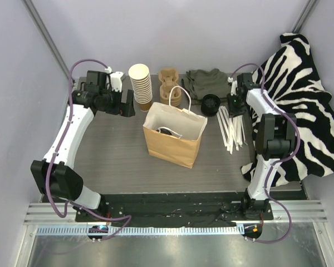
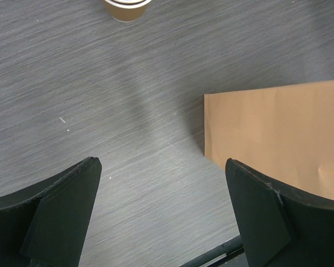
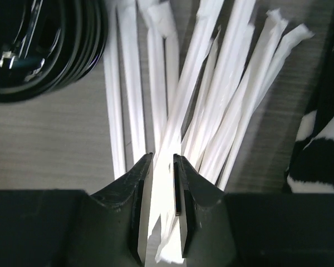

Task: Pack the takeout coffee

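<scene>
The brown paper bag [image 1: 174,139] stands open in the middle of the table. A dark round lid [image 1: 167,132] shows inside its mouth, likely the takeout coffee; the cup's body is hidden. My left gripper [image 1: 126,105] is open and empty, left of the bag. In the left wrist view [image 2: 162,164] the bag's side [image 2: 278,133] lies to the right. My right gripper [image 1: 235,108] is over the white wrapped straws [image 1: 232,129]. In the right wrist view [image 3: 162,158] its jaws are partly open above the straws.
A tall stack of lidless cups [image 1: 140,83] stands at the back left, its base showing in the left wrist view [image 2: 126,6]. A cardboard carrier [image 1: 170,84], a dark cloth [image 1: 206,82] and stacked black lids [image 1: 211,104] [image 3: 39,44] lie behind the bag. A zebra cloth [image 1: 306,100] covers the right side.
</scene>
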`<state>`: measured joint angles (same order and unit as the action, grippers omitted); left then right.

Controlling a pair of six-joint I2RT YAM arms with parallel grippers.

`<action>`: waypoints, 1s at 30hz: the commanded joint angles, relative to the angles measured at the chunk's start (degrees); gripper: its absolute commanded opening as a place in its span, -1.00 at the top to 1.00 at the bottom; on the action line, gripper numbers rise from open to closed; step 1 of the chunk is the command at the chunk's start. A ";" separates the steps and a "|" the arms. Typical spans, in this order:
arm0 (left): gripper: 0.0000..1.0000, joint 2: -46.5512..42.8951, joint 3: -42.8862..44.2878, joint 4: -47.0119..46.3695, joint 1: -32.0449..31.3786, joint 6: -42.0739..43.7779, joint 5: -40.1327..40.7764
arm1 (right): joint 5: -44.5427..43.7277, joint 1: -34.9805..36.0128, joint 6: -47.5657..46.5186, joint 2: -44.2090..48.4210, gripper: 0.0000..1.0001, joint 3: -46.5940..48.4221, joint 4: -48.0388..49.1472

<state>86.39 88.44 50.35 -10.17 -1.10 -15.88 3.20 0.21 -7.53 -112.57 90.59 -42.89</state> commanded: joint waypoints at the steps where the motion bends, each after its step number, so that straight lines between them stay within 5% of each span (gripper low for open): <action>1: -0.99 -3.24 -0.73 -0.07 -0.02 0.75 -0.47 | -0.74 -1.44 1.37 -2.73 0.43 6.61 2.38; 30: -0.99 -2.10 -0.73 1.42 -0.02 0.84 0.94 | 0.14 -2.05 3.40 -12.40 0.46 11.81 3.87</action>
<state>84.58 86.83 51.18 -10.17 -0.99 -15.38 3.11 -1.74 -4.40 -124.40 99.88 -40.75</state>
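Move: The paper-wrapped straws lie beneath the right gripper, roughly 5 cm down; the bunch's middle is about 2 cm back and straight below side to side, with its far ends some 7 cm ahead. The black lids are about 10 cm left of the gripper and 4 cm ahead; the green cloth lies some 14 cm ahead and 9 cm left. From the left gripper, the straws are roughly 43 cm right, 3 cm ahead and 21 cm below. Slide the right gripper forward along the straws, about 4.5 cm towards their far ends, sinking slightly as it goes and turning a touch clockwise. Then lower it nearly straight down, for some 3.5 cm of descent in all, bringing the fingertips close over the straws. Keep the fingers about a quarter open; don't close yet. ##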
